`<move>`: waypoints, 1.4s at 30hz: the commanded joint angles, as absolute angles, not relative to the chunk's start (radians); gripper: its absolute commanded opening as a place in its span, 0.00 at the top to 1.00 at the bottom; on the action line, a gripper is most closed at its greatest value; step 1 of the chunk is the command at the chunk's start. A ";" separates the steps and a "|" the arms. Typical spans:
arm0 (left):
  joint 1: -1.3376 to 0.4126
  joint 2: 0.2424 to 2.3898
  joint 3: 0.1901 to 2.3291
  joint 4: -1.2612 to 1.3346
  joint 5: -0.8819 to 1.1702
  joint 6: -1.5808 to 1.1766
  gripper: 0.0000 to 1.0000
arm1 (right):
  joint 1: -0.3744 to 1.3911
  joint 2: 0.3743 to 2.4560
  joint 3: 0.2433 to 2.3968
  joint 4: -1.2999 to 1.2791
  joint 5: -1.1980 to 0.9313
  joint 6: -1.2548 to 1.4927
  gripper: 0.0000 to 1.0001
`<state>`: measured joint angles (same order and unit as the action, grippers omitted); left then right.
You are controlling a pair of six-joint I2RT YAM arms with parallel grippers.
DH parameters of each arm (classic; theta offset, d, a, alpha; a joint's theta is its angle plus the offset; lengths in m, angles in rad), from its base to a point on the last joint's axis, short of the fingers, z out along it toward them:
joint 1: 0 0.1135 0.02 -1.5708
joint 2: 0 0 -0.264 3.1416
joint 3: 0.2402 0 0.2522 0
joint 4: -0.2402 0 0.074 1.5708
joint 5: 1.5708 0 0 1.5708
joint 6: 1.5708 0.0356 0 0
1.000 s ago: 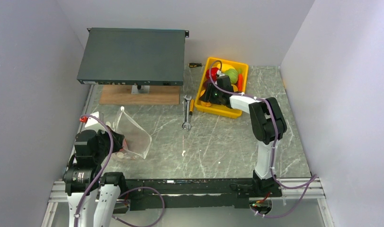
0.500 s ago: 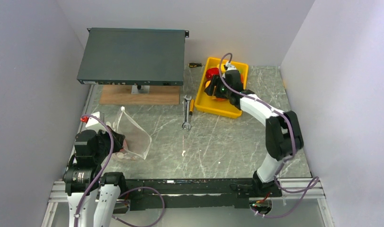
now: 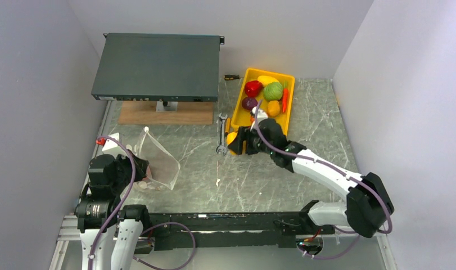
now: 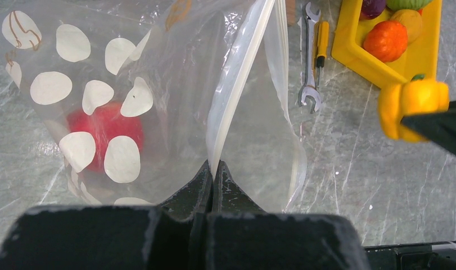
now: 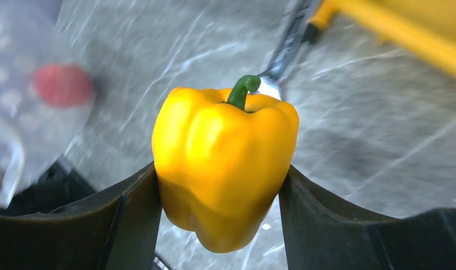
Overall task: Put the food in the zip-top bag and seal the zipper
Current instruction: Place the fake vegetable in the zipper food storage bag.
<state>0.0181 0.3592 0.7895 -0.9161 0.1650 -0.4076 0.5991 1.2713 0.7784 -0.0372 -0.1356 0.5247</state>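
Note:
The zip-top bag (image 3: 158, 160) stands open at the left of the table, and a red food piece (image 4: 104, 126) lies inside it. My left gripper (image 4: 212, 169) is shut on the bag's zipper (image 4: 236, 73) at the mouth edge. My right gripper (image 5: 220, 169) is shut on a yellow toy pepper (image 5: 225, 163) and holds it above the table just in front of the yellow tray (image 3: 240, 101), right of the bag. In the top view the pepper (image 3: 232, 139) shows at the gripper's tip. A red fruit (image 3: 253, 88), a green cabbage (image 3: 273, 90), a carrot (image 3: 285, 98) and several other foods lie in the tray.
A wrench (image 3: 221, 135) and a small screwdriver (image 3: 227, 125) lie between the bag and the tray. Another screwdriver (image 3: 231, 77) lies just left of the tray's back corner. A dark metal box (image 3: 158, 66) sits on a wooden board (image 3: 165, 112) at the back left. Walls stand close on three sides.
My right arm has drawn out of the tray toward the front left, carrying the yellow pepper. The left gripper and the bag have not moved.

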 commanded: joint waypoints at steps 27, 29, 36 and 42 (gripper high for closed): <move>0.023 0.347 0.791 -0.869 0.179 -0.399 1.00 | 1.312 1.636 1.323 0.065 0.124 0.453 1.00; 0.023 0.346 0.792 -0.869 0.178 -0.400 1.00 | 1.312 1.670 1.344 0.063 0.127 0.458 0.96; 0.024 0.336 0.792 -0.870 0.177 -0.401 1.00 | 1.310 1.758 1.413 0.023 0.179 0.472 0.72; 0.023 0.335 0.792 -0.869 0.178 -0.400 1.00 | 1.307 1.802 1.453 0.012 0.172 0.472 0.34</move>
<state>0.0200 0.3435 0.7891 -0.9100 0.1703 -0.4046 1.3113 1.7927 1.3804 -0.0074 0.1505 0.4648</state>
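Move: My right hand already holds the yellow bell pepper. The bag's open mouth is about 27 cm to its left, 11 cm back and 4 cm higher; the red apple in the bag is some 39 cm left and 8 cm back, a little lower. The wrench lies 13 cm ahead and 4 cm left, the yellow tray 25 cm ahead and 10 cm right, both well below. From my left hand, pinching the rim, the mouth is about 4 cm right, 2 cm ahead and slightly below. I sweep the pepper left and back in my right hand to the bag's mouth, roughly 27 cm left and 14 cm back, arcing up about 11 cm, then easing slightly forward as I sink some 6 cm to the opening. The wrist swings counter-clockwise about 30 degrees and tips up a little; my fingers keep their grip. My left hand holds the rim still. ##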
